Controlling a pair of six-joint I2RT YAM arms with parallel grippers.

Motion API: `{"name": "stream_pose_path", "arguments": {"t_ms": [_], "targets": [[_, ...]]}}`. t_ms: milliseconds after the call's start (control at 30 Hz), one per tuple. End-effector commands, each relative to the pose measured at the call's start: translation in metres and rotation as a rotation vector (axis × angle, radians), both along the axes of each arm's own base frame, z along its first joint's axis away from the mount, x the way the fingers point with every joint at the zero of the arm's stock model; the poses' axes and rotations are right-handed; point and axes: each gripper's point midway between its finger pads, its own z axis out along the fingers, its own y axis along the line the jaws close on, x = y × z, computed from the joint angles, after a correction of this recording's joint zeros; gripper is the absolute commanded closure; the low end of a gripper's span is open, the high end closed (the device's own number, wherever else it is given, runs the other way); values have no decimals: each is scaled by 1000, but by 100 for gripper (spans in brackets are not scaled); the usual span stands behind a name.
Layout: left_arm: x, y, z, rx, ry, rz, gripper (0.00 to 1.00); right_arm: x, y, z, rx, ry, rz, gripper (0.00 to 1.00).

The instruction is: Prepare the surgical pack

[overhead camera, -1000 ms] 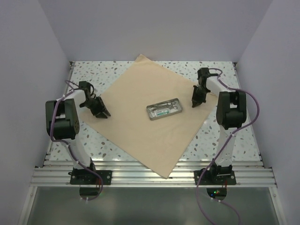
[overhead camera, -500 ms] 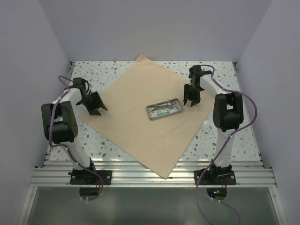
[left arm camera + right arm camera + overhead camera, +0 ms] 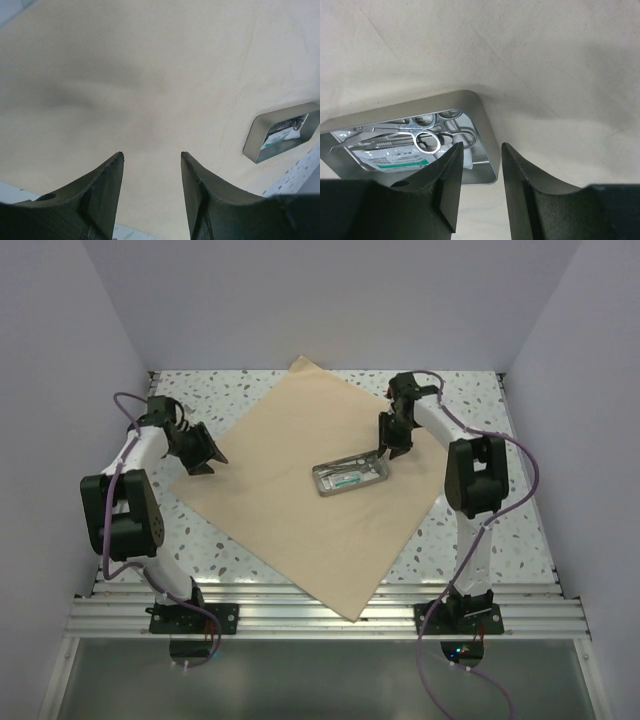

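Observation:
The surgical pack is a tan wrapping sheet (image 3: 300,510) lying flat as a wide diamond on the table, and it fills the left wrist view (image 3: 150,75). A small metal tray (image 3: 319,481) holding scissors (image 3: 427,140) and a packet rests at its centre. My left gripper (image 3: 204,460) hovers open over the sheet's left corner, with nothing between its fingers (image 3: 152,156). My right gripper (image 3: 383,451) hangs open just over the tray's right end (image 3: 471,96); the space between its fingers (image 3: 482,146) is empty.
Speckled tabletop (image 3: 480,530) shows around the sheet. Pale walls (image 3: 60,390) close in the left, right and back. A ribbed metal rail (image 3: 320,615) runs along the near edge, where both arm bases stand. The sheet's near corner overhangs the rail.
Both grippers have opened. The left one has drawn back and left to the sheet's left corner. The right one has swung left, from the sheet's right edge to the tray's end.

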Motion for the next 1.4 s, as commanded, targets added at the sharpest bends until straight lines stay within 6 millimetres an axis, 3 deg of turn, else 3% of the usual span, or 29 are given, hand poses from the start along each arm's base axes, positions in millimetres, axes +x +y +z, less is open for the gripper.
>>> {"name": "stream_pose_path", "arguments": {"t_ms": [0, 233, 367, 633, 967, 1267, 1367], "targets": [[6, -9, 38, -43, -84, -1, 47, 4, 13, -8, 19, 11, 25, 60], [8, -11, 58, -47, -112, -1, 47, -1, 26, -22, 17, 41, 13, 72], [9, -8, 65, -25, -127, 8, 47, -3, 37, -18, 46, 49, -14, 89], [9, -7, 62, -14, -122, 7, 47, -9, 67, -9, 57, 28, 90, 100], [7, -5, 58, -1, -112, 10, 47, -17, 63, 1, -61, 13, 150, 100], [6, -4, 59, 4, -114, 5, 47, -16, 77, -3, -190, 13, 185, 100], [5, -3, 60, 11, -113, 2, 47, -17, 73, -8, -234, 22, 176, 100]]}}
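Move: The right hand's half-open fingers stand over the tray's right end wall, about 1 cm left, 1 cm back and 4 cm below. From this hand the scissors' rings lie some 7 cm left and 2 cm back, the green-striped packet about 12 cm left and 5 cm back, both roughly 5 cm down. From the left hand that wall is some 45 cm right, about 3 cm ahead and 7 cm lower. Right hand sinks about 3 cm, pinches the tray's end wall, drags it left; left hand rises 4 cm. ##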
